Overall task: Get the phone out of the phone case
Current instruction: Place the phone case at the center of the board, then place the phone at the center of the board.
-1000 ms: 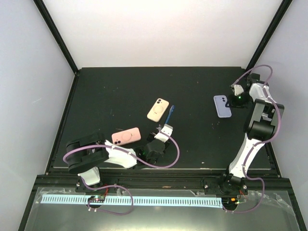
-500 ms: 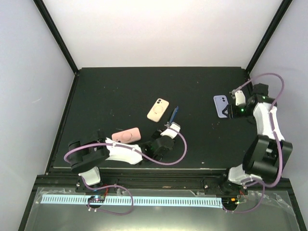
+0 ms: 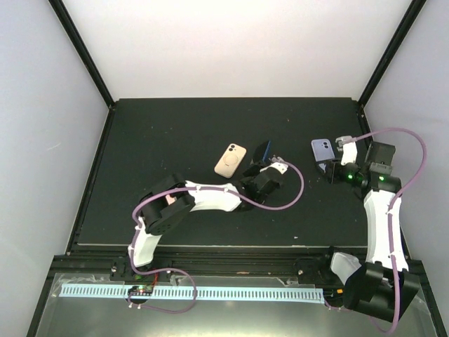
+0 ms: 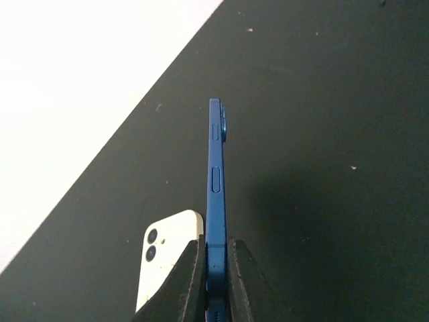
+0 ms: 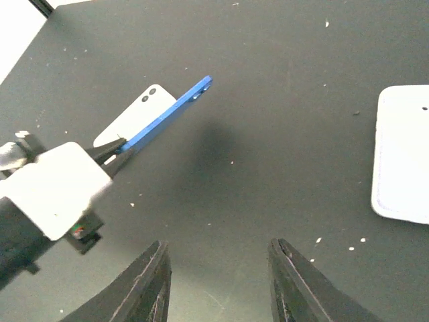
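Observation:
My left gripper (image 4: 216, 268) is shut on the lower end of a bare blue phone (image 4: 215, 174), which it holds on edge above the black table; the same phone (image 3: 263, 151) shows mid-table in the top view. A lavender phone case (image 3: 322, 149) lies flat at the right, and its pale corner (image 5: 402, 154) appears in the right wrist view. My right gripper (image 5: 221, 282) stands open just beside and below that case (image 3: 331, 168), with nothing between its fingers. In its view the blue phone (image 5: 167, 117) juts from the left gripper's white body (image 5: 53, 188).
A cream phone (image 3: 230, 160) case with two camera holes lies flat just left of the blue phone, also in the left wrist view (image 4: 167, 258). The left arm (image 3: 203, 198) stretches across the table's front middle. The white back wall (image 4: 80, 80) rises behind the table.
The left arm has swung right and away from me, carrying the blue phone to mid-table and covering the pink case. The right gripper pulled back off the lavender case and opened slightly.

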Available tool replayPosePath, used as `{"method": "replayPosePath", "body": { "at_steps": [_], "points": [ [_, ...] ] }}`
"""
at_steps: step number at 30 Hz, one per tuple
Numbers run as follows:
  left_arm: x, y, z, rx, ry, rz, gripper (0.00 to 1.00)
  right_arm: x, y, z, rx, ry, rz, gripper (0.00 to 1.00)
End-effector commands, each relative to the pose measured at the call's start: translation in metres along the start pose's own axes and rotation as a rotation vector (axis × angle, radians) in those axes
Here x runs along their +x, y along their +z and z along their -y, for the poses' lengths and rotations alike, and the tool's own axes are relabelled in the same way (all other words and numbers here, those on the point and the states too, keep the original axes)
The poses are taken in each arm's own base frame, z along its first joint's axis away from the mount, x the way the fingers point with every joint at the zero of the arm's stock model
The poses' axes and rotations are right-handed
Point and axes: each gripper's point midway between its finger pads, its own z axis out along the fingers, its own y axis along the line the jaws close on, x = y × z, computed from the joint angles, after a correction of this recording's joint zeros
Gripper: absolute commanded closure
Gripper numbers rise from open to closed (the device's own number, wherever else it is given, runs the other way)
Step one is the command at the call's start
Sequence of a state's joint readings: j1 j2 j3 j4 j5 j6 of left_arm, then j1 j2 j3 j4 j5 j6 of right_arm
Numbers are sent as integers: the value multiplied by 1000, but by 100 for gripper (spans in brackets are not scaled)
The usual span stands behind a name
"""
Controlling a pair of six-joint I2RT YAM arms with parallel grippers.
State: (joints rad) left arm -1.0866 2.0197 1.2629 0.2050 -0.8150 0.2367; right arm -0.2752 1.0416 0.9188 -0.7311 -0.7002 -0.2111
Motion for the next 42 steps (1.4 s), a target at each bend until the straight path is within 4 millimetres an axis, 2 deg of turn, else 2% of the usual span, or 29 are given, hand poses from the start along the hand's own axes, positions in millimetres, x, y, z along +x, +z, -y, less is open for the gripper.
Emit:
{"method": "replayPosePath", "body": {
  "at_steps": [1, 9, 12, 15, 25, 27, 29, 30, 42],
  "points": [
    [-18, 17, -12, -57, 134, -22, 98, -15, 0, -1, -10, 36, 75, 59],
    [-29, 51, -1, -90, 224, -50, 98, -16, -3, 3, 30, 35, 97, 60],
    [-29, 59, 7, -88, 255, -69, 98, -17, -6, 4, 54, 28, 113, 60],
    [-20, 68, 17, -81, 288, -115, 98, -17, -7, 7, 73, 30, 116, 60],
    [-8, 73, 34, -31, 294, -158, 98, -15, -5, 10, 81, 38, 106, 60],
    [-7, 73, 37, -14, 291, -159, 91, -15, -4, 10, 80, 38, 107, 60],
    [-4, 73, 39, -6, 291, -166, 77, -15, -4, 11, 82, 38, 106, 60],
    [-2, 73, 41, 0, 289, -170, 74, -15, -4, 11, 85, 38, 105, 60],
    [2, 68, 52, 97, 178, -195, 63, -15, -5, 15, 108, 37, 103, 60]
  ]
}}
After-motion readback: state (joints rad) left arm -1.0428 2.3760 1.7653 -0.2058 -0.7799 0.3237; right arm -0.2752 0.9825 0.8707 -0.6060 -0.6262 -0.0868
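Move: The left hand already grips the blue phone near its near end. The phone stands on its long edge and is bound for a bare patch of board about 9 cm ahead, 5 cm to the right and 8 cm below the hand. The beige phone lies some 14 cm left of that patch and 3 cm nearer, and the purple case about 26 cm right of it, level with it. From the right hand the patch is roughly 12 cm ahead, 21 cm left and 16 cm below. Still pinching the blue phone, the left hand carries it forward about 5 cm, some 4 cm to the right and 4 cm down towards the bare patch, rolling about 20 degrees so its left side rises. It pauses there, then the fingers open to about a third and let go of the phone as the hand sinks another 2 cm, easing slightly back and tipping down a little. ##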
